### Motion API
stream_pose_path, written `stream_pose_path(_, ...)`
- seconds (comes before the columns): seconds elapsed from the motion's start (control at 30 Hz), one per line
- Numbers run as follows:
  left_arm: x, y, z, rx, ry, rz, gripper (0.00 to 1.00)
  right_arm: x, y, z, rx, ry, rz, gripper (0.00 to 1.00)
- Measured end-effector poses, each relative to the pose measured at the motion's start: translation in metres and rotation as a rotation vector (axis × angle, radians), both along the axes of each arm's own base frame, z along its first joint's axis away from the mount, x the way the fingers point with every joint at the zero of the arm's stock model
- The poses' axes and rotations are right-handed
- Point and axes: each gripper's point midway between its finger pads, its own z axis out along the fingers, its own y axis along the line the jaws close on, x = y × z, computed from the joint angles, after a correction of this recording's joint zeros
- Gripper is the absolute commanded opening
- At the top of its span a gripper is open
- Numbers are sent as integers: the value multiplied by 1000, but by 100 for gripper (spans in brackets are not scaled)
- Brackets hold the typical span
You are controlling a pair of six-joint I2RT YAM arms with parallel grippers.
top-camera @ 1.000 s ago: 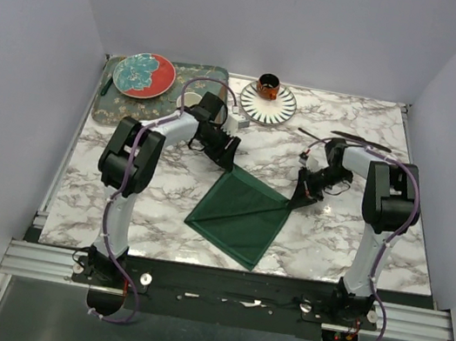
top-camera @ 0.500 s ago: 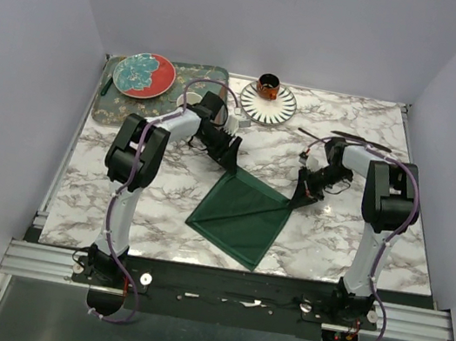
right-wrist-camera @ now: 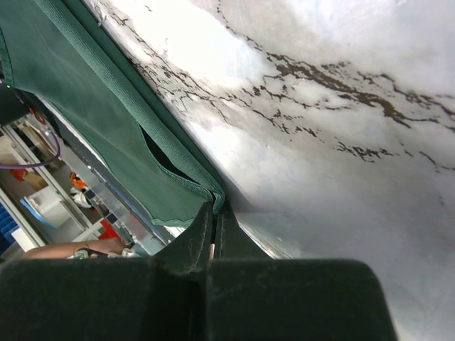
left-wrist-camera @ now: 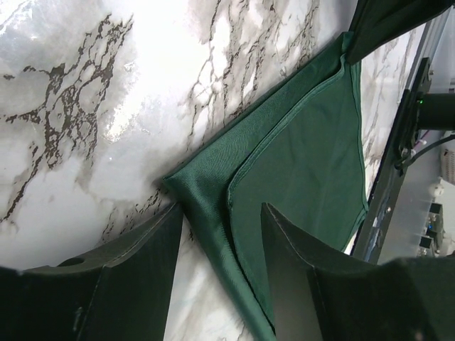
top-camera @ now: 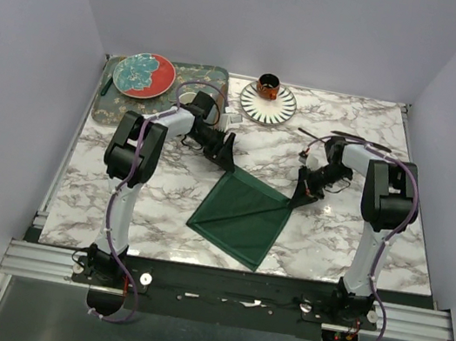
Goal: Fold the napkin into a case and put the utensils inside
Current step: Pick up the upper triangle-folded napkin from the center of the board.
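The dark green napkin (top-camera: 242,217) lies on the marble table as a doubled square with one layer edge running diagonally across it. My left gripper (top-camera: 224,150) is at its far corner. In the left wrist view the left gripper (left-wrist-camera: 220,207) stands open, and the napkin (left-wrist-camera: 306,142) has its corner on the table between the two fingers. My right gripper (top-camera: 298,196) is shut on the napkin's right corner; the right wrist view shows the right gripper (right-wrist-camera: 215,207) pinching both layers of the napkin (right-wrist-camera: 85,99). The black utensils (top-camera: 382,148) lie at the back right. No case is in view.
A green tray (top-camera: 201,73) with a red and teal plate (top-camera: 143,74) sits at the back left. A striped plate (top-camera: 268,105) carrying an orange cup (top-camera: 268,84) stands at the back middle. The table's metal rail (top-camera: 225,285) runs along the near edge.
The left gripper pushed toward the napkin's far corner, then drew back a little, still open. The right gripper kept its hold and did not move.
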Motion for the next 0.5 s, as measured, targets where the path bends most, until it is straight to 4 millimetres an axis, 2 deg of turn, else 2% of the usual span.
stream_pose_path(0.13, 0, 1, -3, -2, 19, 7, 48, 0, 0, 0, 0, 5, 5, 1)
stream_pose_path(0.5, -3, 0, -9, -12, 49, 2, 36, 7, 0, 0, 0, 4, 25, 1)
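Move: Just under the left fingers, which stand open, lies the far left corner of the folded napkin, about 1 cm to their right and 2 cm below. From that hand, the striped plate is about 21 cm ahead and 8 cm right; the tray's middle is roughly 18 cm ahead and 24 cm left. The right hand already pinches the napkin's other far corner; the left corner lies some 18 cm to its left and 8 cm farther out. Sinking about 1 cm almost straight down onto the napkin's left corner, the left hand draws its fingers together by roughly a third of their gap, gathering the cloth between the tips without shutting fully. The right hand keeps its pinch on the opposite corner and eases forward by less than 1 cm. ##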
